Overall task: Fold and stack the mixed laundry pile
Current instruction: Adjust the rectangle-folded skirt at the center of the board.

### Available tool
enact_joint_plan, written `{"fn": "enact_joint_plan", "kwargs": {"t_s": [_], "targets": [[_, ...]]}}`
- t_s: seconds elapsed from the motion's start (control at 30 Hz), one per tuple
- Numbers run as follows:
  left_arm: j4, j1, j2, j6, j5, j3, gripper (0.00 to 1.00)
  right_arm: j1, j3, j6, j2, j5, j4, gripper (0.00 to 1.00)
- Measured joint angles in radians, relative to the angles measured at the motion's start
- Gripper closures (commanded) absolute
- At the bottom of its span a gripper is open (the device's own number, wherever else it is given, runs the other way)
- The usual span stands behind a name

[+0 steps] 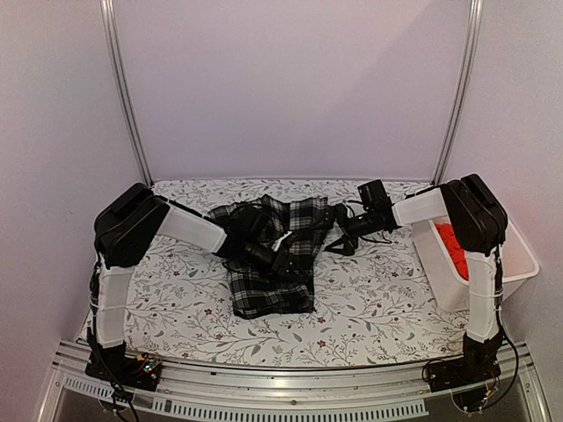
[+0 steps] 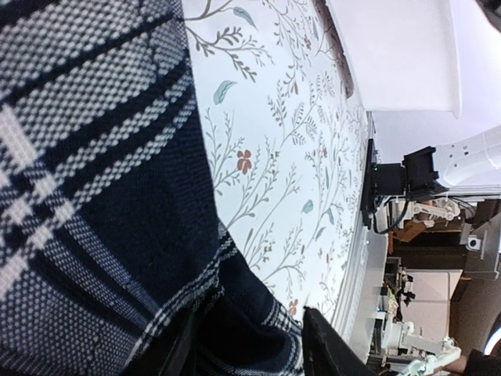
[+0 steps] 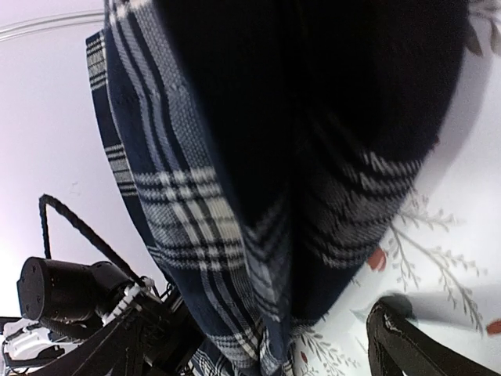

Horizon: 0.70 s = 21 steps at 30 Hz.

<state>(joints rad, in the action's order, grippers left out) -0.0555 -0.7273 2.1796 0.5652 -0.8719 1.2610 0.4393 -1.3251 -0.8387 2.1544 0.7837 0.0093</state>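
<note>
The black-and-white plaid garment (image 1: pixel 268 281) lies partly folded in the middle of the table, bunched at its far end. My left gripper (image 1: pixel 286 262) sits low on its middle. In the left wrist view the plaid cloth (image 2: pixel 94 196) fills the left side, and a fold of it lies loose between the spread fingers of the left gripper (image 2: pixel 250 352). My right gripper (image 1: pixel 336 242) is at the garment's right edge. Its wrist view shows the right gripper (image 3: pixel 258 345) wide open, with the plaid cloth (image 3: pixel 203 204) hanging just ahead of it. The red shirt (image 1: pixel 450 246) lies in the basket.
A white plastic basket (image 1: pixel 521 264) stands at the table's right edge beside the right arm. The floral table cover (image 1: pixel 369 308) shows all around the garment. The metal front rail (image 1: pixel 290 378) runs along the near edge. The right arm's gripper (image 2: pixel 407 176) shows in the left wrist view.
</note>
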Motion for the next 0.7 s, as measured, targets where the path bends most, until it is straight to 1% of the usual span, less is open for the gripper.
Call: {"fn": "enact_joint_plan", "kwargs": {"t_s": [0.1,0.17,0.2,0.23,0.27,0.4,0.43,0.47,0.5,0.53,0.6,0.7], "targets": [[-0.005,0.0,0.008,-0.011,-0.009,0.005,0.55,0.005,-0.069,-0.022,0.052,0.01,0.019,0.08],[-0.005,0.0,0.014,-0.018,-0.014,0.011,0.56,0.011,-0.112,-0.034,0.088,0.014,0.028,0.12],[-0.005,0.0,0.018,-0.021,-0.016,0.016,0.56,0.016,-0.132,-0.037,0.104,0.014,0.032,0.17],[-0.005,0.0,0.021,-0.026,-0.019,0.019,0.57,0.02,-0.149,-0.039,0.119,0.015,0.036,0.24],[-0.002,0.0,0.024,-0.031,-0.021,0.023,0.57,0.025,-0.166,-0.037,0.133,0.015,0.038,0.33],[0.033,-0.001,0.03,-0.064,-0.022,0.046,0.56,0.041,-0.193,-0.032,0.183,0.02,0.066,0.73],[0.047,-0.001,0.03,-0.073,-0.019,0.053,0.54,0.042,-0.189,-0.032,0.189,0.016,0.071,0.83],[0.061,-0.001,0.03,-0.083,-0.015,0.059,0.49,0.043,-0.181,-0.033,0.192,0.013,0.077,0.92],[0.071,-0.001,0.027,-0.093,-0.009,0.061,0.42,0.042,-0.169,-0.036,0.193,0.005,0.08,0.98],[0.082,-0.001,0.019,-0.108,0.001,0.06,0.35,0.04,-0.158,-0.029,0.193,0.006,0.086,1.0],[0.103,-0.001,-0.034,-0.131,0.053,0.032,0.2,0.036,-0.143,-0.025,0.193,0.003,0.09,1.0],[0.172,-0.003,-0.198,-0.196,0.184,-0.037,0.04,0.034,-0.14,0.002,0.193,0.011,0.09,1.0]]}}
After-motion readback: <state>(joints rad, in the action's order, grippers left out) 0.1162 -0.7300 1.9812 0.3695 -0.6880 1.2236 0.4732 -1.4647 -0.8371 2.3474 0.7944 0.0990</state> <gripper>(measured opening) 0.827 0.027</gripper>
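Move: The right hand, open wide, is beside the skirt: the right edge it goes for lies about 3 cm left, 2 cm ahead and 4 cm below. The skirt's far right corner is some 7 cm straight ahead, and the skirt's middle about 12 cm left and 7 cm back. From the left hand, down on the cloth, that right edge lies roughly 12 cm ahead and 6 cm right; the near right corner is 10 cm back and 5 cm right. Leftward and forward first, the right hand slides about 4 cm in over the skirt's right edge, then sinks nearly 4 cm, easing slightly back, and shuts its wide-open fingers completely to pinch the edge. The left hand stays on the cloth until late, then opens wider and lifts about 4 cm off it, drifting left, its fingers tipping up a little. ##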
